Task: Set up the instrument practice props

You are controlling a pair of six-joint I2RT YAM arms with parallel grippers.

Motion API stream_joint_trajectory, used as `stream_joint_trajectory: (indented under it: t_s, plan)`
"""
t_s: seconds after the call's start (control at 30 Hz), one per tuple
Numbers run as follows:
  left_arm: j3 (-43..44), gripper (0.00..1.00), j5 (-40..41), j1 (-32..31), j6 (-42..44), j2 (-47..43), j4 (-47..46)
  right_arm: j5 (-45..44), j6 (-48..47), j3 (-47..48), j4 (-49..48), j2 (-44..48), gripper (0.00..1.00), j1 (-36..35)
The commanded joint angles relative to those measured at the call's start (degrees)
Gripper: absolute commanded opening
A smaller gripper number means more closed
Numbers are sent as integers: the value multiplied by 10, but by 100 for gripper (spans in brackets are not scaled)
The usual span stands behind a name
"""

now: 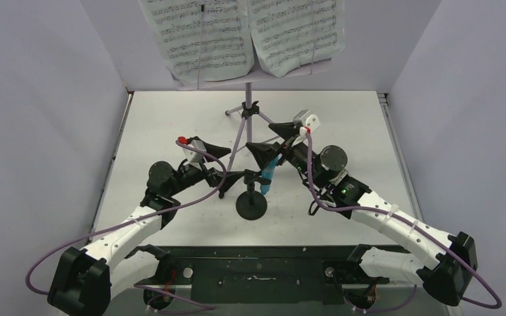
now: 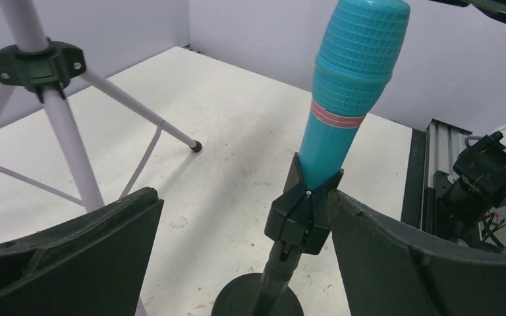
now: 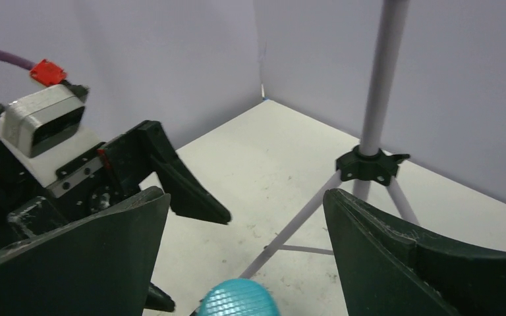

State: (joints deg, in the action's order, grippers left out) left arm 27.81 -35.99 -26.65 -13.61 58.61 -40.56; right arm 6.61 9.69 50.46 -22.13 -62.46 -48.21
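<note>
The lilac music stand (image 1: 249, 92) stands at the back of the table, with two white sheet-music pages (image 1: 204, 33) on its desk. In front of it, the turquoise microphone (image 1: 267, 172) sits tilted in the clip of the black round-based mic stand (image 1: 251, 205). My left gripper (image 1: 227, 163) is open. In its wrist view the clip (image 2: 303, 217) stands between the jaws, close against the right finger (image 2: 395, 257). My right gripper (image 1: 271, 141) is open just above the microphone head (image 3: 237, 297) and holds nothing.
The music stand's tripod legs (image 2: 66, 145) spread over the table behind the mic stand, and its pole (image 3: 382, 66) rises just behind my right gripper. Lilac walls close in the back and both sides. A black rail (image 1: 250, 270) runs along the near edge.
</note>
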Motion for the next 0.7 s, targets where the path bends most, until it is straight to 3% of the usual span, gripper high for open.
stream_joint_trajectory:
  t_s: [0.0, 0.17, 0.43, 0.5, 0.67]
  plan:
    - [-26, 96, -13, 36, -91, -22, -112, 14, 31, 25, 7, 23, 90, 57]
    - [-62, 96, -8, 80, -147, -40, -156, 49, 75, 10, 3, 44, 90, 146]
    - [-126, 96, 43, 152, -195, -92, -174, 24, 118, -36, 29, 86, 90, 284]
    - [-145, 96, 83, 165, -193, -114, -151, 13, 133, -57, 34, 96, 90, 317]
    - [-195, 96, 268, 171, -174, -183, -54, -51, 141, -144, 33, 127, 90, 361]
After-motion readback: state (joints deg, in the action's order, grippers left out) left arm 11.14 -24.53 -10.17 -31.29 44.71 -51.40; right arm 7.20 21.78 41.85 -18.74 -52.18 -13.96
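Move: The microphone stands clipped in its stand, touched by neither hand. From my right hand its middle is about 9 cm below, 2 cm back and 1 cm left, with the stand's middle 4 cm back, 4 cm left and 24 cm down. From my left hand the microphone is 9 cm right, 2 cm back and nearly level in height; the stand 6 cm right, 3 cm back, 14 cm down. The music stand's left leg foot is 4 cm left of this hand, 1 cm ahead, 25 cm down. I clear both open hands away from the upright microphone, to opposite sides. My right hand sweeps some 19 cm right and 9 cm forward, dipping a little at the end and swinging clockwise about 30 degrees; my left hand draws about 11 cm left, speeding up and turning counter-clockwise to point more forward. Neither one's fingers shut on anything. ##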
